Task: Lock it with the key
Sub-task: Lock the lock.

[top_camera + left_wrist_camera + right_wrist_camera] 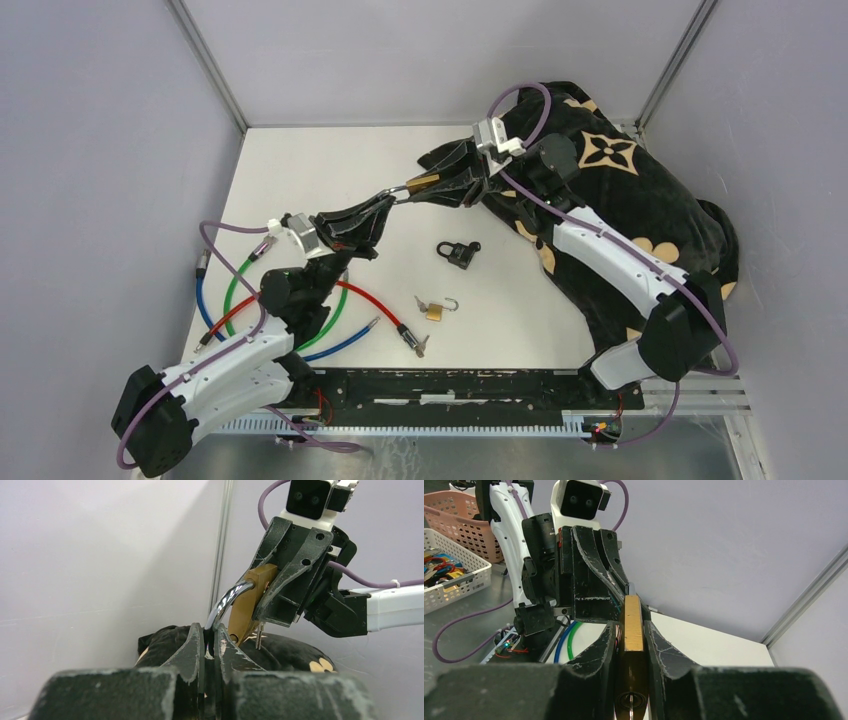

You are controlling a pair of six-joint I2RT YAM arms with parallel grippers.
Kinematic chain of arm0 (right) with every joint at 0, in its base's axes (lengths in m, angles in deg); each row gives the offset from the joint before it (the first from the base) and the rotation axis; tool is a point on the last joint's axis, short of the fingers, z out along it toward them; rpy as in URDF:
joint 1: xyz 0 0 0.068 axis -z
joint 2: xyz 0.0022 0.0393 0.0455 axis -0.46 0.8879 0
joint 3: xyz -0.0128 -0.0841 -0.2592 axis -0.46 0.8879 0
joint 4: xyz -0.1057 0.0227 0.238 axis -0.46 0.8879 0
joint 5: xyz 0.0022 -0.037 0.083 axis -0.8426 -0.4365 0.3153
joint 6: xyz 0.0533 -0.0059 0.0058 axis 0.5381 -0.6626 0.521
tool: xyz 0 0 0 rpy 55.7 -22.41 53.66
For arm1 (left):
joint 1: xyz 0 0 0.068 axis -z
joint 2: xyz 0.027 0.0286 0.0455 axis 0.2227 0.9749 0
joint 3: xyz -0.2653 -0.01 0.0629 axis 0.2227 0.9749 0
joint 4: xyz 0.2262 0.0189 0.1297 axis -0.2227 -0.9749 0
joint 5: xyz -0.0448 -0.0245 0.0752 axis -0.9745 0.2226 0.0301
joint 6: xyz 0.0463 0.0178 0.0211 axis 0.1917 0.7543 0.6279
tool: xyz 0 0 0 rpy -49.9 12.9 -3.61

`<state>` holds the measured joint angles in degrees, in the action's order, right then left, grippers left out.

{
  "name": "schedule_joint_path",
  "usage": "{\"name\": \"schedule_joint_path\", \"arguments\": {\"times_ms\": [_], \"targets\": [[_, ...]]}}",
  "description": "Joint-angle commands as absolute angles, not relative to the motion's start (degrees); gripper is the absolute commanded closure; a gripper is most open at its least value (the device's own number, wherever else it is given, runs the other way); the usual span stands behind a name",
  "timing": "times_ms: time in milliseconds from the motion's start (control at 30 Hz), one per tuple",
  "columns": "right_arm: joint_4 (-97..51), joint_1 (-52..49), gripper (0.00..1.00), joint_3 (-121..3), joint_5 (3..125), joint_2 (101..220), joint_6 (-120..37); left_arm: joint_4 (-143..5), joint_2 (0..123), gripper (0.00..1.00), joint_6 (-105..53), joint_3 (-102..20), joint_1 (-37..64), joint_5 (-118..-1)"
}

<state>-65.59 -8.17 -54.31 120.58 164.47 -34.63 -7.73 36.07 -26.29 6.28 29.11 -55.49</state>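
Note:
A brass padlock (422,183) hangs in the air between both arms at the back middle of the table. My right gripper (440,185) is shut on its body (633,615), one finger on each flat side. My left gripper (386,200) is shut on the chrome shackle (227,600), which curves up out of its fingertips (195,640) into the brass body (250,605). A key (259,635) sticks out of the keyhole at the body's lower end, and its thin edge also shows in the right wrist view (630,707).
On the white table (300,170) lie a black padlock (457,252), a small brass padlock (437,311) with its shackle open, a loose key (415,340), and red, green and blue cable locks (335,310) by the left arm. A black patterned cushion (620,190) fills the right side.

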Motion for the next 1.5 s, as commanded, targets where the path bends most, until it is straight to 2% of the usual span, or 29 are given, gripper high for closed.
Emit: {"name": "schedule_joint_path", "arguments": {"times_ms": [0,267,400,833,1000,1133,1167,1233,1267,1367,1467], "targets": [[-56.98,-19.05,1.00,-54.58,113.92,173.80,-39.03,-19.49,42.16,0.98,-33.20,1.80,39.75,-92.12],[-59.28,-19.18,1.00,-54.34,115.77,176.50,-37.24,-19.14,41.64,0.98,-30.44,1.65,40.39,-93.33],[-54.27,-18.55,1.00,-54.18,116.38,174.73,-41.49,-20.46,40.26,0.98,-27.74,1.71,40.37,-93.99],[-55.49,-17.74,1.00,-51.33,115.05,170.60,-40.64,-20.84,38.50,0.98,-25.49,2.94,40.39,-91.96],[-54.82,-15.24,1.00,-46.47,113.64,166.46,-41.52,-20.70,35.51,0.98,-22.43,4.80,39.95,-87.65],[-51.25,-13.05,0.99,-42.90,114.43,163.29,-44.10,-18.61,32.50,0.98,-19.96,7.84,38.89,-78.53],[-49.43,-12.80,0.94,-42.54,114.93,162.77,-45.77,-17.90,31.64,0.98,-18.80,8.64,38.69,-76.07],[-43.06,-12.39,0.71,-42.56,115.86,161.89,-50.94,-17.31,30.65,0.98,-17.43,9.72,37.93,-73.37],[-40.39,-12.27,0.66,-42.71,116.31,161.46,-53.12,-17.52,30.18,0.98,-17.28,10.08,37.31,-73.48],[-35.17,-11.81,0.57,-42.29,116.33,159.59,-58.05,-19.18,29.04,0.98,-17.59,10.79,36.18,-74.70],[-34.05,-10.89,0.53,-40.66,114.86,157.42,-59.88,-19.91,28.09,0.98,-18.68,11.72,34.93,-74.22]]}}
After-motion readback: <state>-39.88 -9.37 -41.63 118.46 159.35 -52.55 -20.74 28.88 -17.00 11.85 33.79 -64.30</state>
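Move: The brass padlock is held high between both grippers: the left pinches its shackle, with the body about 5 cm to the right, 2 cm ahead and a touch higher, while the right clamps the body right at its hand point. On the table, roughly 38 cm beneath the right hand, lie the black padlock, about 6 cm ahead and 6 cm left, and the small brass padlock, some 6 cm back and 1 cm left. Ease both grippers about 1 cm forward and pause, then bring them back and down together with the padlock between them. Keep the left pinched on the shackle, sinking about 6 cm while drawing back and right, fingertips dipping. Open the right fingers off the body and drop that hand faster, about 12 cm in all, tipping its fingertips down. ##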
